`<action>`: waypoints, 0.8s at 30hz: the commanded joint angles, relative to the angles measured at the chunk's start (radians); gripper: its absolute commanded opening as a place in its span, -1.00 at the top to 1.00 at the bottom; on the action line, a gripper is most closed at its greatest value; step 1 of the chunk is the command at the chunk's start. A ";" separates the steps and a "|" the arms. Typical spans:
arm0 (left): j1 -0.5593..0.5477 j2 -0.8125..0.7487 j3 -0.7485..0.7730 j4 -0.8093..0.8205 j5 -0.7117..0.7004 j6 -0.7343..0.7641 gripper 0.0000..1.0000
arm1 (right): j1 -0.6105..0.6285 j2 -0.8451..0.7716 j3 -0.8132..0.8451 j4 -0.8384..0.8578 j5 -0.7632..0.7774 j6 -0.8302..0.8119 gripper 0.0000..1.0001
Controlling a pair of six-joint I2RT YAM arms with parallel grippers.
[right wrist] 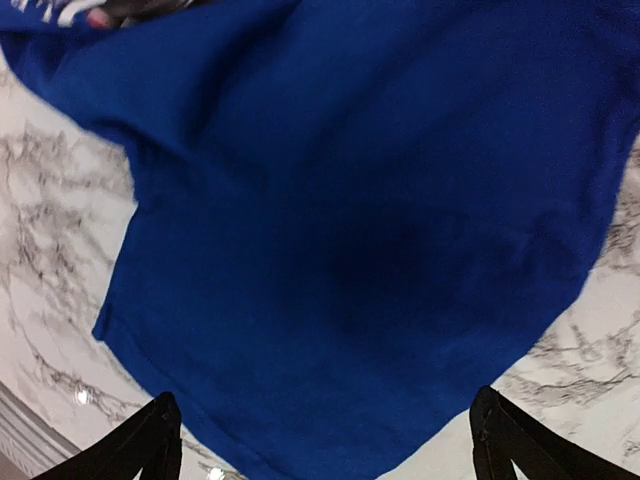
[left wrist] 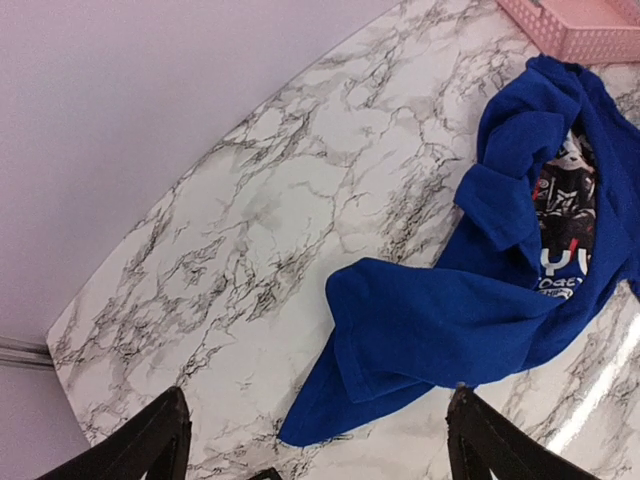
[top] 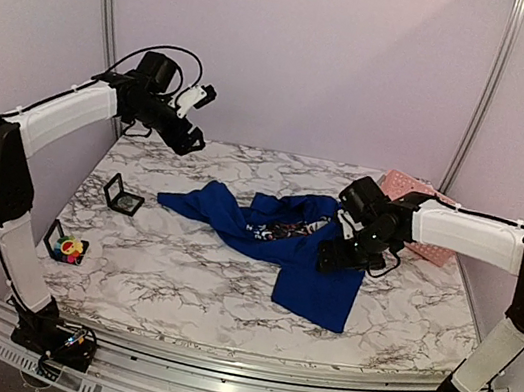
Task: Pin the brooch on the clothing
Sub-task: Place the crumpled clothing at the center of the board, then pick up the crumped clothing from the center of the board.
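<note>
The clothing [top: 275, 237], a royal-blue T-shirt, lies crumpled mid-table with its print [top: 289, 229] partly showing. The brooch [top: 71, 247], a small multicoloured flower, sits in a black cube holder [top: 54, 239] near the front left edge, far from both grippers. My left gripper [top: 190, 141] hangs open high over the back left of the table; in its wrist view the fingers [left wrist: 140, 450] stand wide apart with the clothing's sleeve [left wrist: 430, 325] below. My right gripper [top: 330, 261] is open just above the clothing's right part [right wrist: 350, 220], its fingers [right wrist: 510, 445] empty.
A pink lattice basket [top: 413, 194] stands at the back right, also seen in the left wrist view [left wrist: 580, 25]. A small black frame with a grey disc [top: 124, 196] lies left of the shirt. White marble tabletop [top: 176, 282] surrounds the shirt.
</note>
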 commanded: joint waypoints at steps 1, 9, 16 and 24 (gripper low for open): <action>0.004 -0.099 -0.094 -0.055 0.035 0.086 -0.78 | 0.075 -0.052 -0.142 0.006 -0.149 0.047 -0.97; -0.003 -0.149 -0.130 -0.164 0.108 0.098 -0.78 | 0.181 0.063 -0.279 0.064 -0.168 0.219 -0.88; -0.033 -0.153 -0.132 -0.220 0.129 0.104 -0.77 | 0.242 0.162 -0.208 -0.015 -0.187 0.228 0.72; -0.099 -0.144 -0.155 -0.292 0.191 0.177 -0.66 | 0.211 -0.036 0.115 -0.052 -0.165 0.153 1.00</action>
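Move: My open right hand is about 7 cm above the clothing. The near edge of its flat flap lies some 10 cm back and 2 cm to the left of that hand. From the same hand, the printed patch is about 12 cm ahead and 11 cm left, and the pink basket roughly 21 cm ahead and 28 cm right. From my left hand, that near edge is some 27 cm back, 40 cm right and 21 cm below. I swing my right hand back about 10 cm and down some 7 cm to the flap's near edge, tipping the fingers nearly upright, then shut them from wide open and pinch the hem. Holding it, I draw the cloth left and lift a couple of centimetres. My left hand, still open and empty, draws back about 9 cm above the table. ##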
